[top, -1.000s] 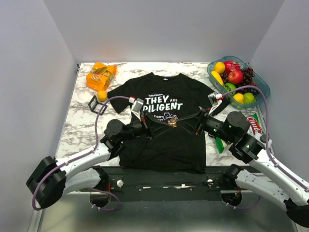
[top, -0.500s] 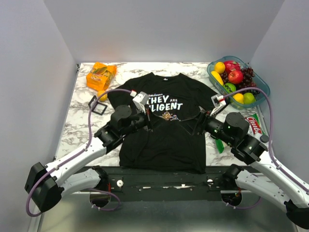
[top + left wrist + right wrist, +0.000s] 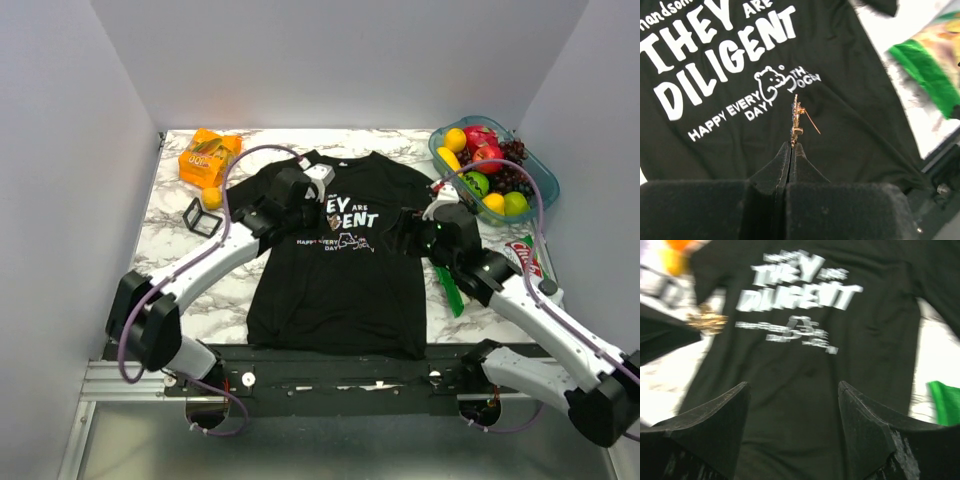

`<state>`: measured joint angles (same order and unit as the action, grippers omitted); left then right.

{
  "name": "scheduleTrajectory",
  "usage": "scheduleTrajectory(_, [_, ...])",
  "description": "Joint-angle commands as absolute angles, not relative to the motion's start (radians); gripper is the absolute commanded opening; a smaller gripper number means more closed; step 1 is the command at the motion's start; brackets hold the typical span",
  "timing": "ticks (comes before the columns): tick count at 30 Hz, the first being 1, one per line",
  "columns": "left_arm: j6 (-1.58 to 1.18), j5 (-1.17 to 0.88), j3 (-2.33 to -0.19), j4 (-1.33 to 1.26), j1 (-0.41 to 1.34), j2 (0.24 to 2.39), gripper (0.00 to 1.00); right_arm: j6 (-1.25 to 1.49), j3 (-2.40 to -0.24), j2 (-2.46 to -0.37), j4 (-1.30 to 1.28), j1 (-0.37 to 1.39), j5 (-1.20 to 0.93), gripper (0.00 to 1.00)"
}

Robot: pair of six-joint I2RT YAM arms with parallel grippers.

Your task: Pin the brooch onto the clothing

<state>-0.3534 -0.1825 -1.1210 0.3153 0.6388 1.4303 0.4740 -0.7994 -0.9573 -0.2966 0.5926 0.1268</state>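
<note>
The black T-shirt (image 3: 340, 290) lies flat on the marble table, print facing up. My left gripper (image 3: 325, 212) hangs over the lettering and hides its left part. In the left wrist view the left gripper (image 3: 792, 146) is shut on the small gold brooch (image 3: 796, 116), held edge-on above the shirt (image 3: 850, 120) with its pin swung open. My right gripper (image 3: 398, 222) is over the shirt's right chest. In the blurred right wrist view the right gripper (image 3: 792, 385) is open and empty above the shirt (image 3: 805, 370). The brooch (image 3: 707, 321) shows at the left there.
A fruit bowl (image 3: 540, 190) stands at the back right. An orange snack bag (image 3: 208, 155), a small orange ball (image 3: 212, 197) and a black wire-frame cube (image 3: 203, 217) lie left of the shirt. A red-green packet (image 3: 527, 258) lies to the right.
The left arm has carried the brooch from the shirt's middle up toward the lettering. The right gripper has drawn away from the brooch to the right chest area.
</note>
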Motion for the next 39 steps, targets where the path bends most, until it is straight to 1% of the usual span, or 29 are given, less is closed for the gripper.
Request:
scheduleTrajectory(1, [-0.278,-0.123,-1.283,0.431,0.638,1.569,0.0,0.41,-0.862,-1.093,-0.261,0.5,0.121,0.76])
scheduleTrajectory(3, [-0.259,-0.112,-1.336,0.454,0.637,1.653,0.0,0.4,-0.897,-1.181,-0.242,0.477,0.118,0.72])
scheduleTrajectory(5, [-0.25,-0.109,-1.406,0.469,0.637,1.731,0.0,0.381,-0.931,-1.239,-0.238,0.472,0.133,0.71])
scheduleTrajectory(7, [-0.249,-0.107,-1.465,0.477,0.638,1.778,0.0,0.361,-0.981,-1.329,-0.233,0.472,0.123,0.68])
scheduleTrajectory(11, [-0.247,-0.084,-1.58,0.515,0.638,1.915,0.0,0.35,-1.045,-1.468,-0.216,0.472,0.1,0.66])
scheduleTrajectory(17, [-0.261,-0.026,-1.701,0.541,0.64,2.035,0.0,0.359,-1.109,-1.62,-0.209,0.472,0.136,0.63])
scheduleTrajectory(20, [-0.253,0.04,-1.749,0.575,0.64,2.075,0.0,0.37,-1.114,-1.647,-0.199,0.472,0.123,0.63])
scheduleTrajectory(25, [-0.253,0.066,-1.795,0.589,0.637,2.112,0.0,0.379,-1.121,-1.677,-0.173,0.472,0.087,0.61])
scheduleTrajectory(28, [-0.255,0.064,-1.837,0.62,0.637,2.143,0.0,0.39,-1.126,-1.706,-0.143,0.472,0.026,0.6])
scheduleTrajectory(29, [-0.255,0.063,-1.847,0.63,0.637,2.163,0.0,0.391,-1.126,-1.715,-0.132,0.474,-0.024,0.6])
scheduleTrajectory(31, [-0.261,0.066,-1.847,0.638,0.634,2.167,0.0,0.413,-1.129,-1.742,-0.114,0.474,-0.054,0.58])
scheduleTrajectory(35, [-0.294,0.048,-1.778,0.589,0.627,2.137,0.0,0.43,-1.146,-1.784,-0.098,0.476,-0.078,0.55])
scheduleTrajectory(39, [-0.307,0.049,-1.779,0.6,0.627,2.148,0.0,0.431,-1.163,-1.816,-0.1,0.477,-0.084,0.52])
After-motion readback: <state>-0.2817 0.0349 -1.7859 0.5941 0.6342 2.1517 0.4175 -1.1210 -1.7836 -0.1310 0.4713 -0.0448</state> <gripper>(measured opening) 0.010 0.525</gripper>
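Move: The left hand still holds the brooch, its pin standing out to one side. The clothing's bear drawing lies about 12 cm ahead of that hand, 4 cm to its right and 19 cm below. The middle of the DILIGENT lettering is straight ahead some 17 cm. From the empty right hand the bear drawing is about 15 cm ahead, 9 cm left and 21 cm down, and the brooch about 4 cm ahead, 11 cm left and slightly lower. Forward and down together, both hands swoop in over the clothing's printed chest. The left carries the brooch about 12 cm out and 11 cm down, rolling its left side up some 20 degrees with its grip kept. The right goes roughly 12 cm out and 14 cm down, tips its fingers down nearly 20 degrees, then edges left towards the brooch while its open fingers partly close. ##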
